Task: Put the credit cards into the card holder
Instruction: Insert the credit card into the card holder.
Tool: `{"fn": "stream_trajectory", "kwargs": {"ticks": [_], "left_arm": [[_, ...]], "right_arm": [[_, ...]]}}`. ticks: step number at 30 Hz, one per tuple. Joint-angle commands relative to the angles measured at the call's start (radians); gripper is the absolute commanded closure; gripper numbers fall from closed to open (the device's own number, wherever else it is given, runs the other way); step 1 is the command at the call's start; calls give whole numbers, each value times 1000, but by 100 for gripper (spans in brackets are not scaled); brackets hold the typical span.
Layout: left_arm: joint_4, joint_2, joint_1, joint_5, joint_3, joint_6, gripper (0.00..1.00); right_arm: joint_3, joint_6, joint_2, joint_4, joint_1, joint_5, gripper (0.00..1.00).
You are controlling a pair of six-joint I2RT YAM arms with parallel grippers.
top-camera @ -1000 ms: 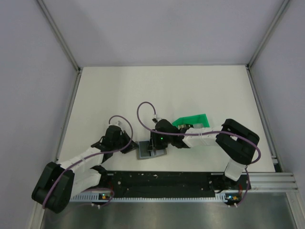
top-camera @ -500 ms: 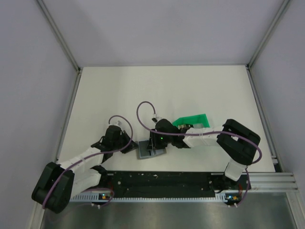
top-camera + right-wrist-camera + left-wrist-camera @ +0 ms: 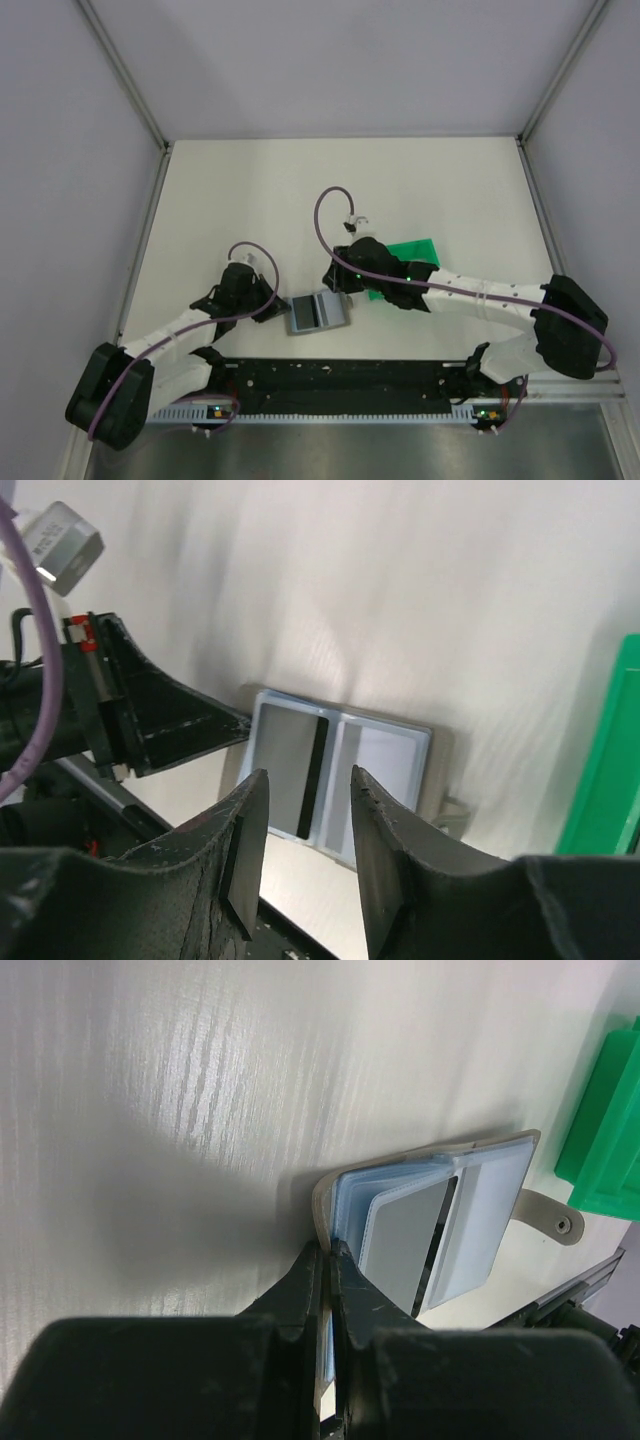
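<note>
The card holder (image 3: 335, 311) lies open on the table near the front edge, with its snap tab to the right. One grey credit card (image 3: 306, 314) with a black stripe sits in its left pocket (image 3: 280, 765); the right pocket (image 3: 385, 770) shows only pale blue. My left gripper (image 3: 280, 307) is shut on the holder's left edge (image 3: 328, 1252), where the cover and blue sleeves are pinched. My right gripper (image 3: 337, 281) hangs open and empty above the holder (image 3: 308, 780), touching nothing. No other credit card shows.
A bright green plastic tray (image 3: 410, 256) stands just right of and behind the holder, partly under my right arm; it also shows at the right edge of the right wrist view (image 3: 610, 780). The black rail at the table's front (image 3: 340, 385) runs close below the holder.
My right gripper has opened and lifted off the holder toward the back right, leaving the grey card in the left pocket. The right arm has stretched out. The left gripper has not moved.
</note>
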State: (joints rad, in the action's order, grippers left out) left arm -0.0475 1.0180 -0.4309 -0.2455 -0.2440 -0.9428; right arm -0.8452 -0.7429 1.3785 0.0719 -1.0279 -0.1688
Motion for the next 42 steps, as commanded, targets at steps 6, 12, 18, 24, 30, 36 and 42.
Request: {"fn": "stream_trajectory", "kwargs": {"ticks": [6,12,18,24,30,36,42], "left_arm": [[-40,-4,-2,18,-23,24,100],[-38,-9,-2,18,-15,18,100],[-32,-15,-2,20,-11,10,100],[-23,-7,-2,14,-11,7,100],[-18,-4,0,12,-9,4,100],[-15,-6,-2,9,-8,2,100],[-15,-7,-2,9,-9,2,100]], "right_arm": [[11,-13,83,-96,-9,190,61],[-15,-101,231,-181,-9,305,61],[-38,-125,309,-198,-9,356,60],[-38,-148,353,-241,-9,403,60],[-48,-139,366,-285,-9,451,60],[-49,-131,364,-305,-9,457,61],[-45,-118,327,-302,-11,434,61]]}}
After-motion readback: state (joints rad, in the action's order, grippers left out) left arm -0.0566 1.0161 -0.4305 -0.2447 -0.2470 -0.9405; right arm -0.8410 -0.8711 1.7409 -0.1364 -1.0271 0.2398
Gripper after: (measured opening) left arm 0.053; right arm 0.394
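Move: The grey card in the holder's left sleeve is the aim: its middle lies about 6 cm back and 7 cm left of the right hand, some 12 cm below. The holder's empty clear pocket is 6 cm to the right of that card and level with it. The green box stands about 16 cm to the right of the right hand and 4 cm farther out. From the left hand, at the holder's left edge, the card is about 5 cm right and 2 cm back. Down first of all, about 9.5 cm, while also going back and left some 5 cm each, the right hand reaches in over the holder to the grey card's right edge, tipping about 20 degrees further down and turning slightly counter-clockwise. Its fingers stay part open, the tips coming against the sleeve by the dark strip as the hand slows to a stop. The left hand stays put, still pinching the holder's left edge. ##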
